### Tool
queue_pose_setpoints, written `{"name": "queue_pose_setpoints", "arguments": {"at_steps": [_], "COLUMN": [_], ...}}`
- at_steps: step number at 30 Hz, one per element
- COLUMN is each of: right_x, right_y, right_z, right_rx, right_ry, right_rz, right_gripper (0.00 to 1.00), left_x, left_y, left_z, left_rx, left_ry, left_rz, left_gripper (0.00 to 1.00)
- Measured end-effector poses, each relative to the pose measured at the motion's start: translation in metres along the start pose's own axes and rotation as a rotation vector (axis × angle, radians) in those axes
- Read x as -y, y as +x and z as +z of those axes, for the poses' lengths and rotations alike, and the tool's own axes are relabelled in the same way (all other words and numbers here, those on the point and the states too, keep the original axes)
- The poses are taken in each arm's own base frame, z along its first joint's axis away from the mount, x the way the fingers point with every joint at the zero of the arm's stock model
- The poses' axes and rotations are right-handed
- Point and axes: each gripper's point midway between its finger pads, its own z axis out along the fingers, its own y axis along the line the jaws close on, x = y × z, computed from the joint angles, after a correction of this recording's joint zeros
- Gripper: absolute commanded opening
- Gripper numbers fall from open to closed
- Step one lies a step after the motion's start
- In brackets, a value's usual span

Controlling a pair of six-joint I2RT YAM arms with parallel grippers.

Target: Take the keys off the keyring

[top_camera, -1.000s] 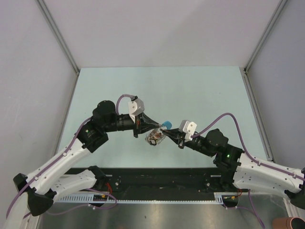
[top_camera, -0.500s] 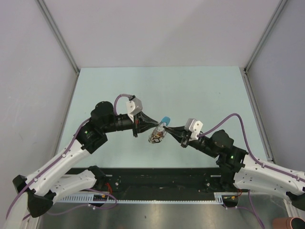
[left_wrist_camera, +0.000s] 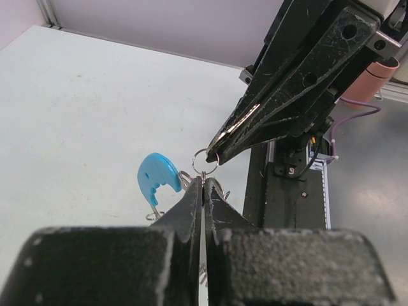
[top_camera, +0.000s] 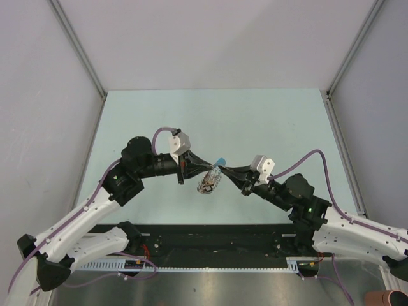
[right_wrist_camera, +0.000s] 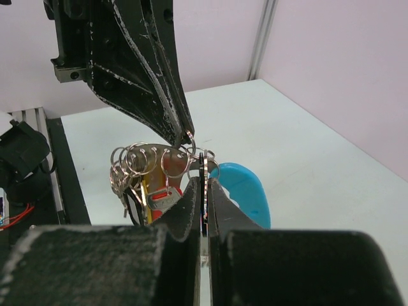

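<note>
The keyring [top_camera: 208, 182] hangs above the table between both grippers, a bunch of silver rings [right_wrist_camera: 143, 160] with a light-blue piece [right_wrist_camera: 247, 190]. A key with a red head [right_wrist_camera: 167, 192] dangles under the rings. My left gripper [left_wrist_camera: 203, 180] is shut on a thin silver ring [left_wrist_camera: 205, 158] of the keyring. My right gripper [right_wrist_camera: 203, 182] is shut on a thin dark key [right_wrist_camera: 202, 167], seen edge-on, which is hooked to the rings. From above, the left gripper [top_camera: 213, 168] and the right gripper [top_camera: 224, 169] meet almost tip to tip, and the blue piece [top_camera: 220, 160] sticks up beside them.
The pale green table [top_camera: 255, 121] spreads beyond the grippers between grey side walls. A black rail [top_camera: 210, 245] with the arm bases runs along the near edge. Purple cables [top_camera: 306, 156] loop off both wrists.
The right gripper has drawn slightly back to the right, and the ring bunch has shifted a little right with it. Both grippers have stayed shut.
</note>
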Motion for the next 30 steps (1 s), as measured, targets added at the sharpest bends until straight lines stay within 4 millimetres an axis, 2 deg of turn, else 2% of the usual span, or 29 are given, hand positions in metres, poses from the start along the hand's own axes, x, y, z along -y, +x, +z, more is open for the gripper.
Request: {"name": "queue_pose_setpoints", "arguments": {"at_steps": [11,13,18,21,25,30], "right_x": [-0.002,-0.003,-0.007,-0.007,-0.009,-0.009], "right_y": [0.013,0.013,0.010,-0.001,-0.027,-0.046], "right_z": [0.007,0.007,0.006,0.000,-0.012,-0.018], "right_rx": [-0.037,-0.036,-0.027,0.004,0.086,0.151], "right_ry": [0.005,0.002,-0.021,-0.028,-0.054,-0.068], "right_rz": [0.032,0.040,0.048,0.047,0.047,0.041], "right_gripper": [0.01,0.14,0.33,0.37,0.38,0.30], "left_x": [0.003,0.004,0.004,0.006,0.011,0.020], "left_y": [-0.009,-0.010,-0.013,-0.015,-0.019,-0.021], "left_z": [-0.005,-0.005,-0.004,-0.004,-0.003,-0.004], "left_rx": [0.039,0.048,0.076,0.089,0.111,0.123], "left_ry": [-0.001,-0.001,0.004,0.013,0.043,0.098], "left_rz": [0.014,0.010,0.009,0.006,0.009,0.015], "left_gripper": [0.01,0.00,0.00,0.01,0.00,0.00]}}
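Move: Both hands already pinch the keyring in mid-air: its ring sits about 1 cm to the right hand's left, level with its tips, and about 1 cm to the left hand's right. From the right hand, the blue piece hangs about 3 cm ahead, 1 cm left and 3 cm below, and the bunch of rings and keys about 3 cm back, 2 cm left and 4 cm below. The right fingers open, letting go of the keyring, and withdraw up and back some 5 cm; the left keeps its pinch. ##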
